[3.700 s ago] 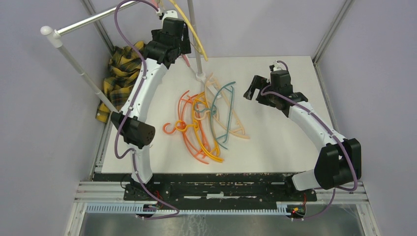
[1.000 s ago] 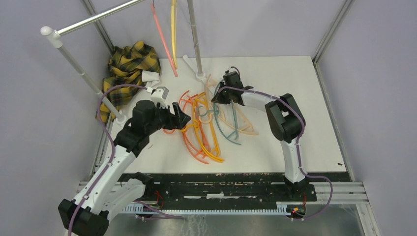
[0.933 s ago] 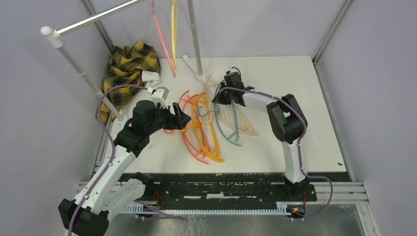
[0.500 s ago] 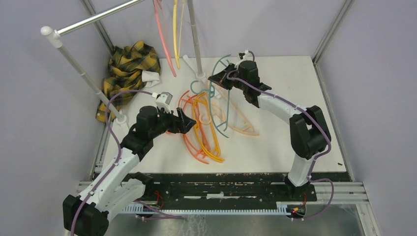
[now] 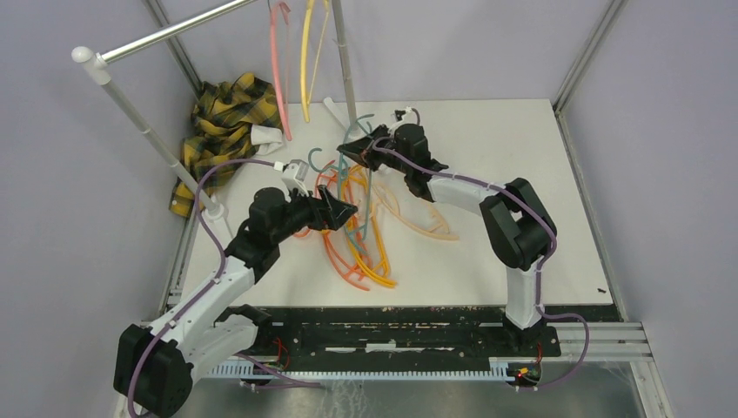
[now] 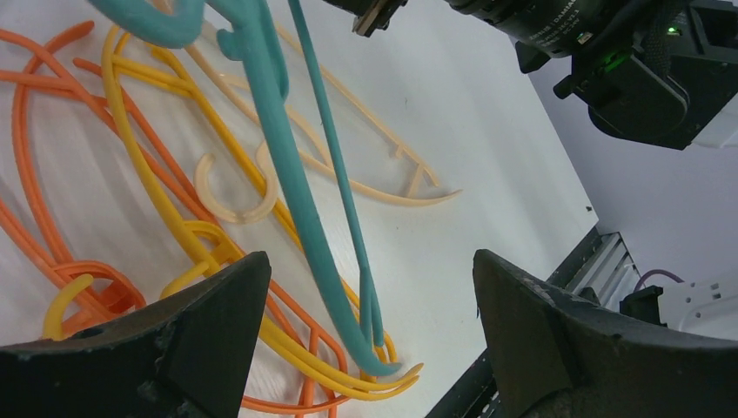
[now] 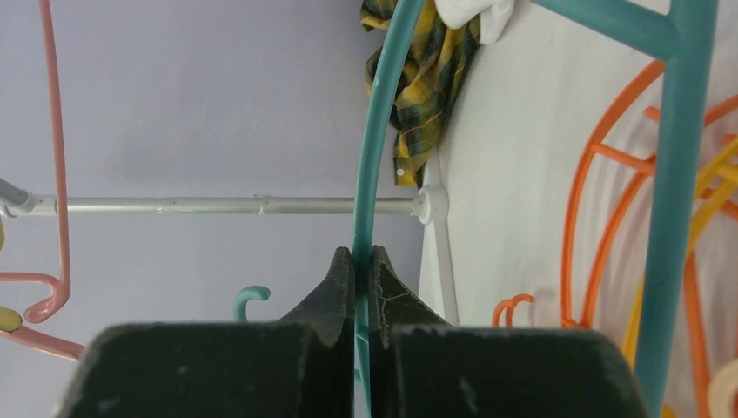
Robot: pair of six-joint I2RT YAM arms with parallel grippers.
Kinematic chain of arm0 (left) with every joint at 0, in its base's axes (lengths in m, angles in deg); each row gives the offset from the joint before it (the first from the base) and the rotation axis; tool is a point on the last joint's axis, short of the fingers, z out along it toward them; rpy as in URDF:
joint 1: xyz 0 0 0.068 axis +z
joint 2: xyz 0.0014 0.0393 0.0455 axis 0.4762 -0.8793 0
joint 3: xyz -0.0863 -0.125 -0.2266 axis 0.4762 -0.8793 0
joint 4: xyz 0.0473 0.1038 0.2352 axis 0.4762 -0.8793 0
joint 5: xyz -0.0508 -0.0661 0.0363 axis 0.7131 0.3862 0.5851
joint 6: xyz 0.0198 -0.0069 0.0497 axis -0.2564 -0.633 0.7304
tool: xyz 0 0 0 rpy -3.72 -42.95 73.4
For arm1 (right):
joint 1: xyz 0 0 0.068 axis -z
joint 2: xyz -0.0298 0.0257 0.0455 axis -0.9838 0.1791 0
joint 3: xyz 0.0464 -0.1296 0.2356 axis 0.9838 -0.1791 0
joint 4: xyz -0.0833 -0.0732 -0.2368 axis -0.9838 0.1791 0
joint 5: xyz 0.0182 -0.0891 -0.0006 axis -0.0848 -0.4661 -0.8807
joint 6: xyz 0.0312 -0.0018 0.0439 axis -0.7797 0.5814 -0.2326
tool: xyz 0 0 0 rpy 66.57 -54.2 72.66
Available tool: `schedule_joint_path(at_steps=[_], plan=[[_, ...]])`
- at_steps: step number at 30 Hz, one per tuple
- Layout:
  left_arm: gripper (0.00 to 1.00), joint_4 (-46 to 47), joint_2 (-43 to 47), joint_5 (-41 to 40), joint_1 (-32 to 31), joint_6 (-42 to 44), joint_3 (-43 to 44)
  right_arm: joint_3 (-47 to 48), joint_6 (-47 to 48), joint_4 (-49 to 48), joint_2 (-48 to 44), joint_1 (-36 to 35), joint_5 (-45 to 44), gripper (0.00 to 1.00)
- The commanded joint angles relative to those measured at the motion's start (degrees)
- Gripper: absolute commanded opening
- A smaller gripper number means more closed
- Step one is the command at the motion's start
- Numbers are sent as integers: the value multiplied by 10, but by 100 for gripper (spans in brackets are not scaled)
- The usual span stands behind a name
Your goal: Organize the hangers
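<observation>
My right gripper (image 5: 351,153) is shut on a teal hanger (image 5: 358,187) and holds it tilted above the pile. In the right wrist view its jaws (image 7: 361,254) pinch the teal hanger's thin arm (image 7: 376,131). My left gripper (image 5: 345,212) is open and empty, low over the orange and yellow hangers (image 5: 358,248) on the table. In the left wrist view (image 6: 369,261) the teal hanger (image 6: 283,165) dangles between its open fingers without touching them. A peach hanger (image 5: 422,222) lies to the right. A pink hanger (image 5: 278,78) and a yellow hanger (image 5: 305,61) hang from the rail.
A yellow-black plaid cloth (image 5: 226,117) lies at the back left corner. The rack's upright pole (image 5: 344,61) stands at the back middle, its rail (image 5: 165,35) runs left to a slanted pole (image 5: 144,131). The white table (image 5: 522,157) is bare on the right.
My right gripper has lifted the teal hanger off the table and carried it left over the orange and yellow pile. My left gripper has moved right towards it, still open.
</observation>
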Motion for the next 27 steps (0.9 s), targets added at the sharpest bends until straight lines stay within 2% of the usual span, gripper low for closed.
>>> schedule_joint_path(at_steps=[1, 6, 10, 12, 16, 17, 20, 21, 23, 24, 25, 26, 27], plan=[[93, 53, -20, -9, -10, -23, -13, 43, -68, -122, 11, -20, 5, 1], [92, 65, -29, -21, -11, -23, -41, 34, -155, -215, 25, -27, 4, 1], [88, 72, -32, -29, -12, -21, -63, 32, -193, -243, 27, -27, 12, 1], [75, 73, -36, -28, -11, -19, -66, 33, -199, -242, 27, -28, 20, 1], [42, 75, -53, -15, -12, -15, -58, 25, -208, -241, 29, -29, 29, 1], [30, 75, -57, -13, -12, -16, -55, 22, -208, -240, 31, -28, 30, 1], [6, 72, -62, -16, -12, -26, -47, 10, -205, -233, 36, -28, 39, 9], [3, 65, -59, -24, -11, -30, -45, 5, -199, -226, 36, -27, 44, 12], [3, 46, -49, -45, -12, -31, -40, -13, -184, -210, 31, -24, 50, 23], [3, 30, -42, -61, -12, -31, -38, -23, -173, -196, 24, -21, 53, 40], [3, 9, -35, -78, -12, -31, -33, -36, -157, -177, 17, -18, 55, 81], [3, -12, -30, -96, -12, -30, -29, -48, -138, -159, 10, -14, 55, 98], [3, -40, -24, -123, -11, -29, -25, -58, -121, -131, 2, -9, 55, 100]])
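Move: The teal hanger slants down from the right fingers; the part for the open left gripper is about 6 cm to its right and 9 cm below, roughly level fore-and-aft. On the table some 18 cm under the left hand lie the yellow-orange hanger, about 5 cm back and 6 cm right, and the red-orange hangers, 5 cm back and straight below. From the right hand, the left gripper is about 14 cm back, 1 cm left and 2 cm lower. Lower the open left gripper about 6 cm, tipping it slightly down, while the right hand, still pinching the teal hanger, carries it some 3 cm left and 6 cm up, rolling its left side up about 20 degrees. Close the left fingers on the hanger's arm and sink a little farther; meanwhile let the right hand come back down about 4 cm and open wide to let go. ##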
